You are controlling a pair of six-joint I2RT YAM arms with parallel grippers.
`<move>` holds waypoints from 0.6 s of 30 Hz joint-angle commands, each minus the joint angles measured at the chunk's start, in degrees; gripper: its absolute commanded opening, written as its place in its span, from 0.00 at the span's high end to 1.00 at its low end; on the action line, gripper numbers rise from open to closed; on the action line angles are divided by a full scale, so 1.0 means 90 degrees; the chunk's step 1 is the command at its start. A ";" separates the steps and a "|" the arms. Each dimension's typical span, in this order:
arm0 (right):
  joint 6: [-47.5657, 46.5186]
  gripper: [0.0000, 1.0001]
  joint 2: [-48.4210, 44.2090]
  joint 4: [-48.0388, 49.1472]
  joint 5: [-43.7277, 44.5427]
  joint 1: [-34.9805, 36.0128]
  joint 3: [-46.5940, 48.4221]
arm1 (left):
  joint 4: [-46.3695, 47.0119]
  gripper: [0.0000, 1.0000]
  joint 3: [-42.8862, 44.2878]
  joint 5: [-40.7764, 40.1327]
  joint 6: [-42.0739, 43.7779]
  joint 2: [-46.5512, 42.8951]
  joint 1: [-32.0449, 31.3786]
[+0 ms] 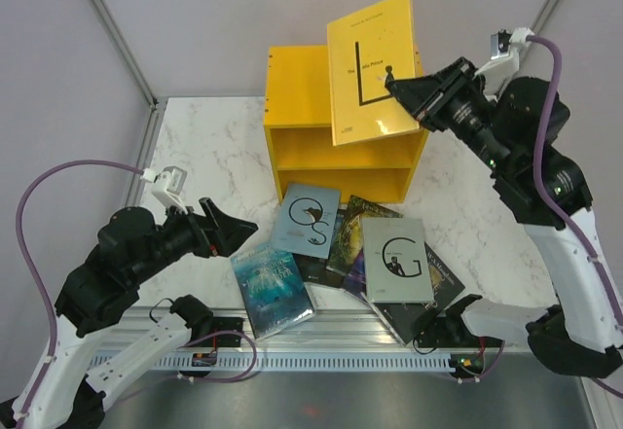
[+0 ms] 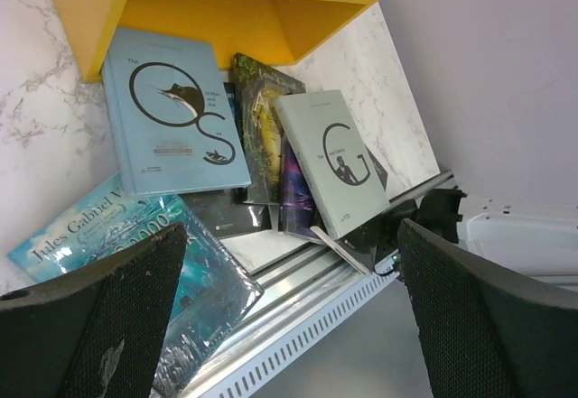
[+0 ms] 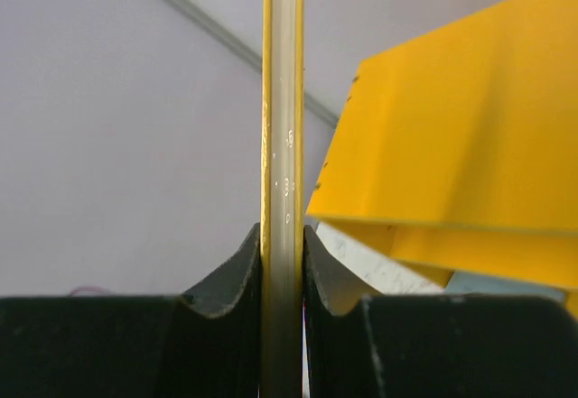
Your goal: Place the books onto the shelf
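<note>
My right gripper (image 1: 396, 86) is shut on the right edge of a yellow book (image 1: 373, 67), held in the air above the yellow shelf (image 1: 297, 89). In the right wrist view the book's edge (image 3: 282, 145) stands pinched between the jaws, the shelf (image 3: 470, 145) to its right. Several books lie in front of the shelf: a pale blue one (image 1: 307, 219), a grey "G" one (image 1: 395, 259), a blue ocean one (image 1: 272, 288) and dark ones (image 1: 348, 239) beneath. My left gripper (image 1: 234, 227) hangs open left of the pile, nothing between its fingers (image 2: 90, 326).
The shelf stands at the back of the marble table (image 1: 209, 161). A metal rail (image 1: 341, 337) runs along the near edge under the books' corners. Grey walls enclose the table on the left and behind.
</note>
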 commanded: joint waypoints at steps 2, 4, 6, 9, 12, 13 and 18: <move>-0.0315 1.00 0.0811 -0.0460 -0.1162 -0.1693 0.0783 | -0.0343 0.00 0.0058 -0.0308 0.0528 -0.0115 0.0002; -0.0139 1.00 0.1115 -0.0314 -0.1957 -0.2274 0.0754 | -0.0382 0.00 0.0058 -0.0367 0.0616 -0.0153 0.0002; 0.0036 1.00 0.1476 0.0016 -0.2769 -0.2832 0.0540 | -0.0421 0.00 0.0039 -0.0387 0.0684 -0.0183 0.0002; 0.0125 1.00 0.1877 0.0253 -0.3503 -0.3184 0.0451 | -0.0460 0.00 0.0019 -0.0435 0.0782 -0.0222 0.0002; 0.0038 1.00 0.2063 0.0282 -0.3708 -0.3234 0.0500 | -0.0500 0.00 -0.0010 -0.0465 0.0860 -0.0281 0.0002; -0.0001 1.00 0.2151 0.0273 -0.3777 -0.3234 0.0529 | -0.0490 0.00 -0.0020 -0.0610 0.0870 -0.0271 0.0002; -0.0001 1.00 0.2308 0.0253 -0.4031 -0.3361 0.0344 | -0.0500 0.00 -0.0117 -0.0699 0.0977 -0.0252 0.0002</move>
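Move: The yellow book is already in the right hand, held high. The shelf's top board, where it is being taken, has its middle about 16 cm ahead, 6 cm left and 15 cm below that hand. On the table some 44 cm down, the blue book lies about 16 cm left and level with the hand, the grey book about 10 cm right and 12 cm back. From the left hand, the top board is roughly 30 cm ahead, 25 cm right and slightly higher. The yellow book, still pinched at its right side, is swung fast forward by the right hand, about 15 cm, and lowered some 11 cm towards the shelf's top board. The hand veers right by 8 cm at first, tipping down about 20 degrees, then stops sinking and eases back left about 2 cm with the grip kept. ##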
